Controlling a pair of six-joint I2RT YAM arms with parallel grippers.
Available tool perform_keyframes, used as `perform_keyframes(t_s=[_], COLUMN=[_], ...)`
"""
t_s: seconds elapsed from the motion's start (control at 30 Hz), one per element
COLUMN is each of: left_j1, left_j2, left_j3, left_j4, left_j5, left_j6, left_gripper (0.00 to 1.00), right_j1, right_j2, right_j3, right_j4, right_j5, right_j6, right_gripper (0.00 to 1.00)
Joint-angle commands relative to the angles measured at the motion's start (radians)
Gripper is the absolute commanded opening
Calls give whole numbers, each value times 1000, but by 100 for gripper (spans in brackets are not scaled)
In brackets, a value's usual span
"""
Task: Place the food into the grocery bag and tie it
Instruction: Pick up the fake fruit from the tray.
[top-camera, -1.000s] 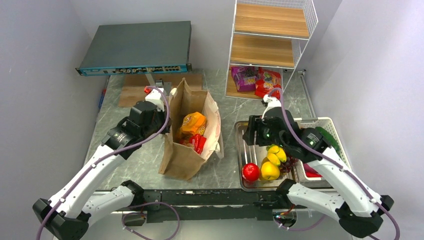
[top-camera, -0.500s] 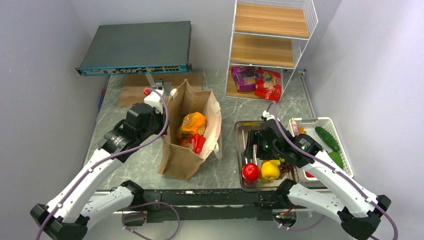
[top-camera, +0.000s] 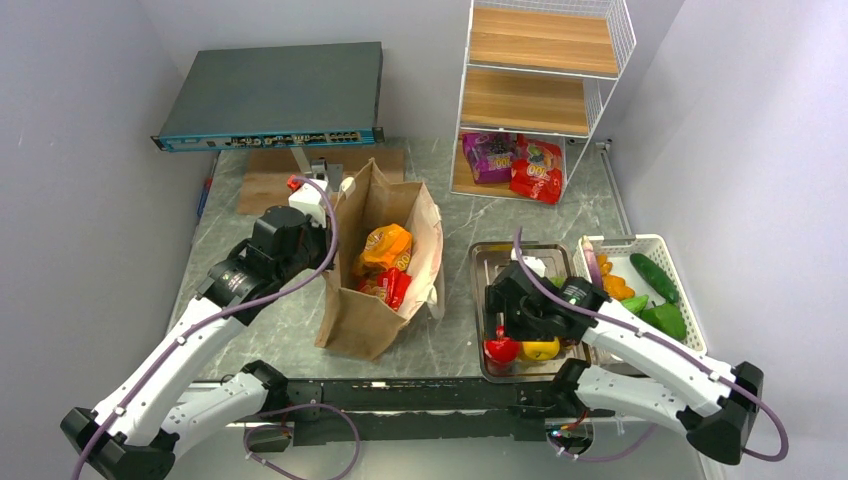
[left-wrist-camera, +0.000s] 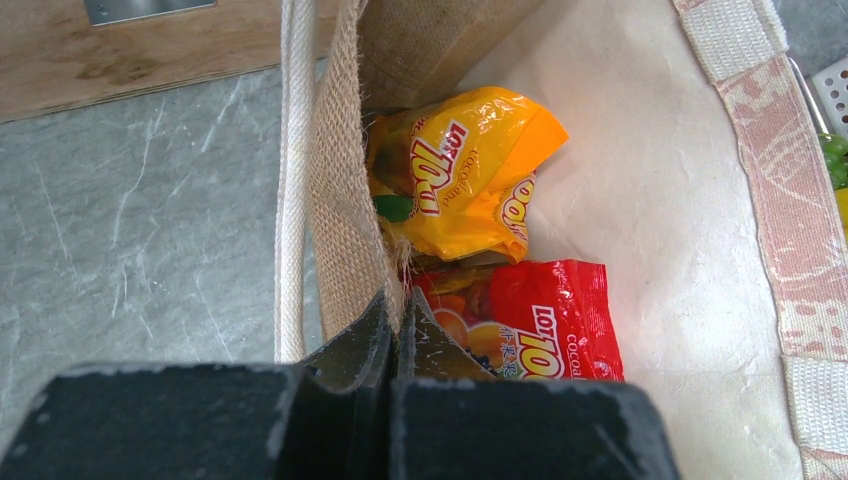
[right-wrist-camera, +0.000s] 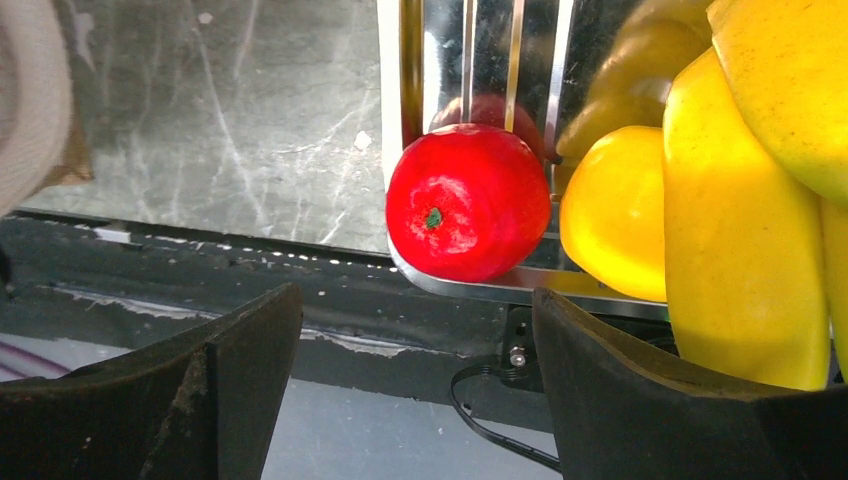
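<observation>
The brown grocery bag (top-camera: 372, 310) stands open left of centre. My left gripper (top-camera: 320, 222) is shut on its left rim (left-wrist-camera: 345, 190), the woven edge pinched between the jaws (left-wrist-camera: 400, 305). Inside lie an orange snack packet (left-wrist-camera: 455, 170) and a red one (left-wrist-camera: 545, 315). My right gripper (top-camera: 505, 325) hangs open over the near end of the metal tray (top-camera: 520, 258). The red apple (right-wrist-camera: 467, 200) lies just beyond its spread fingers (right-wrist-camera: 417, 293), untouched. A yellow fruit (right-wrist-camera: 610, 210) and bananas (right-wrist-camera: 740, 200) lie to the apple's right.
A white basket (top-camera: 640, 241) holding a cucumber (top-camera: 655, 278) and other vegetables sits right of the tray. A wire rack at the back has purple and red packets (top-camera: 512, 162) on its lowest shelf. A wooden board (top-camera: 262, 180) and a grey device (top-camera: 275, 95) lie behind the bag.
My right arm has drawn back toward the near edge and dropped over the apple, its jaws spreading wider. The left gripper and the bag have stayed put.
</observation>
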Motion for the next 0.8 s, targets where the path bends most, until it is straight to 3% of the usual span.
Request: perform_keyframes(t_s=[0.0,0.77], left_j1=[8,9], left_j2=[-26,-37], left_j3=[11,11], left_j4=[104,103], left_j5=[-19,-15], left_j6=[20,18], left_gripper=[0,0], right_j1=[22,36], right_j2=[39,189], right_j3=[-32,-158], right_j4=[51,194], right_j5=[23,12], right_j6=[26,18], right_gripper=[87,89])
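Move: The red fruit at the tray's near left corner lies about 7 cm below the right hand, some 2 cm ahead and 1 cm to its right. The yellow fruit sits beside it, roughly 8 cm farther right of the red one and level with it; the bananas are about 12 cm right of the hand, 6 cm ahead and 3 cm lower. From the left hand the red fruit is some 33 cm right, 13 cm back and 20 cm below. Sinking almost straight down towards the red fruit, the right hand drops about 6.5 cm, its jaws staying wide open. The wrist turns some 10 degrees on the way, so the fingers point more nearly straight down and come to either side of the fruit, the right finger towards the gap beside the yellow one; no grip yet. ##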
